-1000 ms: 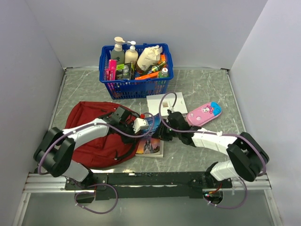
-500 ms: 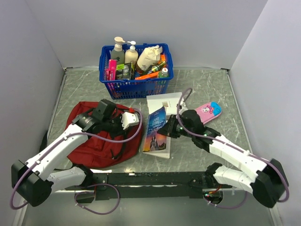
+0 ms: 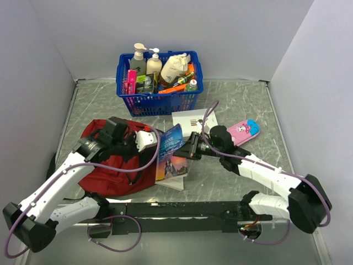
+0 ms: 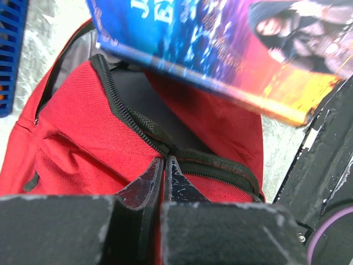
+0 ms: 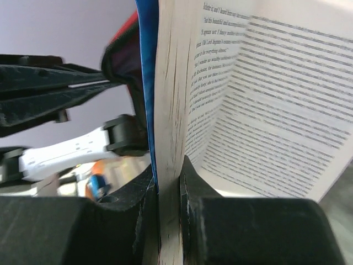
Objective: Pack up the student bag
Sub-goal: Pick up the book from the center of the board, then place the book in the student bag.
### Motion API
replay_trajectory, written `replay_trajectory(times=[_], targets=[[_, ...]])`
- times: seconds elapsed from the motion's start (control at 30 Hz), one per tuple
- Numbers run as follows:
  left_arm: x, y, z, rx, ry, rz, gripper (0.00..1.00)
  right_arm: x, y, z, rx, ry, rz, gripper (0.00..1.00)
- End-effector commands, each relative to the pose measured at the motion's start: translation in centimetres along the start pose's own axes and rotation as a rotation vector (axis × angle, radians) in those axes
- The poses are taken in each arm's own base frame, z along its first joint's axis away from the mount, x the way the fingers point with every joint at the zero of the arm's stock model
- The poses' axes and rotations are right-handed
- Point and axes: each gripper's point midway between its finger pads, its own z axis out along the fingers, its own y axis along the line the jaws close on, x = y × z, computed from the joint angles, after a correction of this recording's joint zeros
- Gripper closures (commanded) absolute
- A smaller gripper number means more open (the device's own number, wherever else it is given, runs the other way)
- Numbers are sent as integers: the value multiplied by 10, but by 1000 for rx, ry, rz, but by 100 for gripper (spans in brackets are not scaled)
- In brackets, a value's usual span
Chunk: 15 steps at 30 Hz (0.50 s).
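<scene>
The student bag point(image 3: 110, 165), red with black zipper trim, lies at the left of the table. My left gripper point(image 3: 144, 139) is shut on the fabric at its opening rim, and the wrist view shows the tips point(image 4: 164, 165) pinched beside the zipper point(image 4: 129, 116). A blue-covered book point(image 3: 171, 144) stands tilted just right of the bag's mouth. My right gripper point(image 3: 191, 148) is shut on its cover and a wad of pages point(image 5: 168, 171). The other pages point(image 5: 265, 83) fall open. The book's cover point(image 4: 220, 44) hangs over the bag's opening point(image 4: 138, 94).
At the back stands a blue basket point(image 3: 159, 83) full of bottles and small items. A white booklet point(image 3: 190, 120) and a pink pencil case point(image 3: 240, 131) lie right of the book. Grey walls close in on three sides.
My right gripper closed on the book, raised its edge and carried it left towards the bag. The left arm drew back to the left, still pinching the bag's rim.
</scene>
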Motion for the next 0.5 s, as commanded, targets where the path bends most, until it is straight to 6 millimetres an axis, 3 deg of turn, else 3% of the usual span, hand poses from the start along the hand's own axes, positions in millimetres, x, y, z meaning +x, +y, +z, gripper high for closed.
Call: replay_trajectory(times=[0.0,0.2,0.3,0.4,0.43,0.47], targets=[[-12,-1,-16,-22,-65,33,99,-23,103,-11,-396,-27,-118,94],[-8,-16,-18,7,-118,47,99,-7,92,18,-438,90,-3,97],[-18,-24,-26,27,-188,64,99,-1,61,40,-371,125,39,100],[-24,-25,-33,20,-221,75,99,8,16,62,-160,154,67,100],[-26,-25,-34,19,-227,72,99,3,12,66,-115,141,0,100],[-27,-28,-35,27,-234,73,99,8,-19,68,55,141,31,100]])
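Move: Between the two hands hangs the book, still gripped by the right fingers, its middle some 3 cm to their left, 1 cm back and 4 cm below. The bag's mouth, where it is bound, lies about 9 cm left of the right hand, 1 cm ahead and 6 cm lower; the white box is 12 cm ahead, 7 cm right and 13 cm below. From the left hand, which holds the bag's zipped rim, the book is about 10 cm right, 1 cm back and 4 cm down. Carrying the book by its pinched cover and pages, the right hand swings left towards the bag's mouth, then sinks as well, ending about 5 cm left and 5 cm lower, the fingers tipping some 10 degrees. The left hand keeps its pinch on the zipped rim and draws it back about 3 cm with a slight lift. ##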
